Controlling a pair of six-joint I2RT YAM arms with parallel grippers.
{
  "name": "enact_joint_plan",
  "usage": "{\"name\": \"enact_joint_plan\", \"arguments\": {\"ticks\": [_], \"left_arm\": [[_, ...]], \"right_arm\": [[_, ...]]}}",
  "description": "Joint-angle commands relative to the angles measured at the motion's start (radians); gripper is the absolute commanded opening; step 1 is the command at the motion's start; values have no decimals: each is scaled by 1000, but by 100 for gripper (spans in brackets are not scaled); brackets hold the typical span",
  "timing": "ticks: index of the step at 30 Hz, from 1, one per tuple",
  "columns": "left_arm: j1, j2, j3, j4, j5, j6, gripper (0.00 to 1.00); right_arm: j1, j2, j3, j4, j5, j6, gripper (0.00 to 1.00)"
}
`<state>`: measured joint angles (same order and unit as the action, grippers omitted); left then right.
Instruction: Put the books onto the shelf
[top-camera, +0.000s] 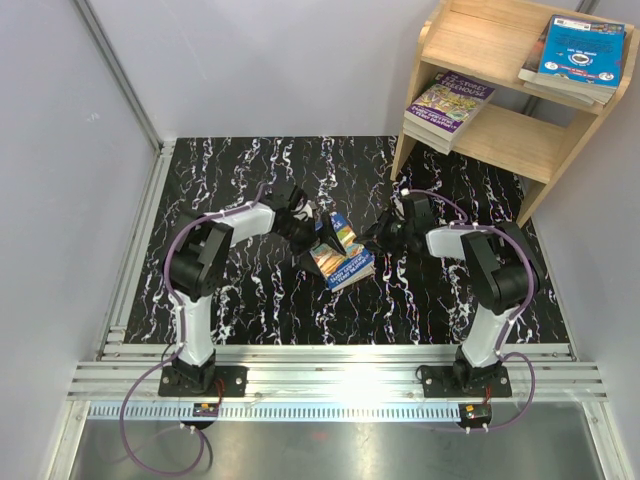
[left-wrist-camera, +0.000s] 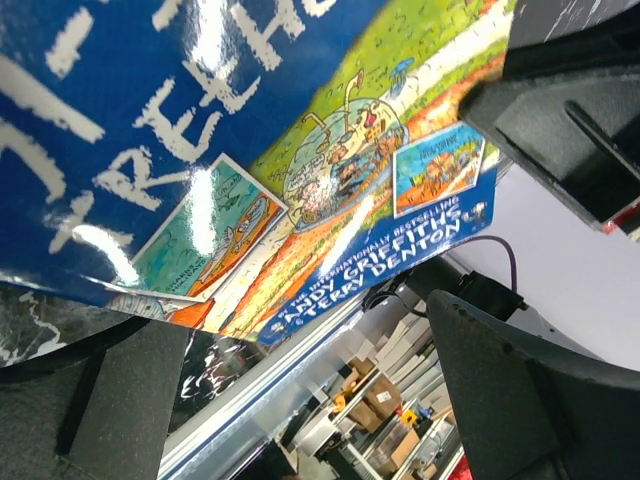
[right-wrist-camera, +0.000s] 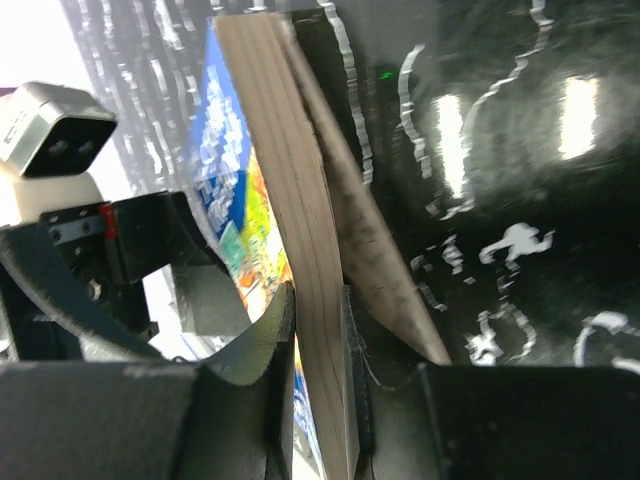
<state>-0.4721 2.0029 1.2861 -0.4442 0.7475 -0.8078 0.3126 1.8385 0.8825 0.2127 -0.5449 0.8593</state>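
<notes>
A blue "Treehouse" book (top-camera: 335, 240) stands tilted up on edge at the middle of the black marbled table. My right gripper (top-camera: 383, 235) is shut on the tilted book: in the right wrist view both fingers press the page block (right-wrist-camera: 300, 240) from either side, the gripper (right-wrist-camera: 318, 330) low in the frame. My left gripper (top-camera: 305, 225) is open at the book's left side. Its glossy blue cover (left-wrist-camera: 250, 150) fills the left wrist view beyond the spread fingers (left-wrist-camera: 520, 400), with nothing between them. The wooden shelf (top-camera: 520, 135) stands at the far right.
On the shelf, a purple book (top-camera: 450, 100) lies on the lower tier and a blue-covered stack (top-camera: 580, 50) on the upper tier. White walls close in the table at left and back. An aluminium rail (top-camera: 330, 375) runs along the near edge.
</notes>
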Motion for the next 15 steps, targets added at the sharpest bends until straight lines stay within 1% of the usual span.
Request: {"name": "enact_joint_plan", "arguments": {"ticks": [1, 3, 7, 11, 15], "left_arm": [[-22, -87, 110, 210, 56, -37, 99], [-19, -90, 111, 211, 62, -39, 99], [0, -116, 87, 202, 61, -28, 99], [53, -177, -8, 248, 62, -42, 99], [87, -208, -76, 279, 59, -53, 99]], "right_arm": [[83, -79, -19, 11, -233, 61, 0], [86, -113, -22, -7, -256, 58, 0], [83, -199, -16, -74, -227, 55, 0], [83, -260, 61, -144, -201, 75, 0], [83, -274, 128, -136, -210, 119, 0]]}}
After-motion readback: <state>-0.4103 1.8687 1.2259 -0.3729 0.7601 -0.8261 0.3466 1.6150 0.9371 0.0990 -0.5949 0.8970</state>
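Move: My right hand already pinches the 91-Storey book by its right edge. The purple book's stack on the lower shelf board stands about 23 cm ahead, 17 cm right and 15 cm above; the shelf's near left foot is roughly 15 cm ahead and 6 cm right, a little below hand height. From my open left hand, the 91-Storey book's middle is some 4 cm right, 1 cm ahead and 2 cm below. I keep the 91-Storey book's right edge pinched in my right hand and raise it nearly straight up, about 10 cm, drifting a couple of centimetres left while the fingers tip a little less downward. My left hand stays wide open beside the book's left part and follows more slowly, some 4 cm up, easing forward and left so that the cover draws away from it. ##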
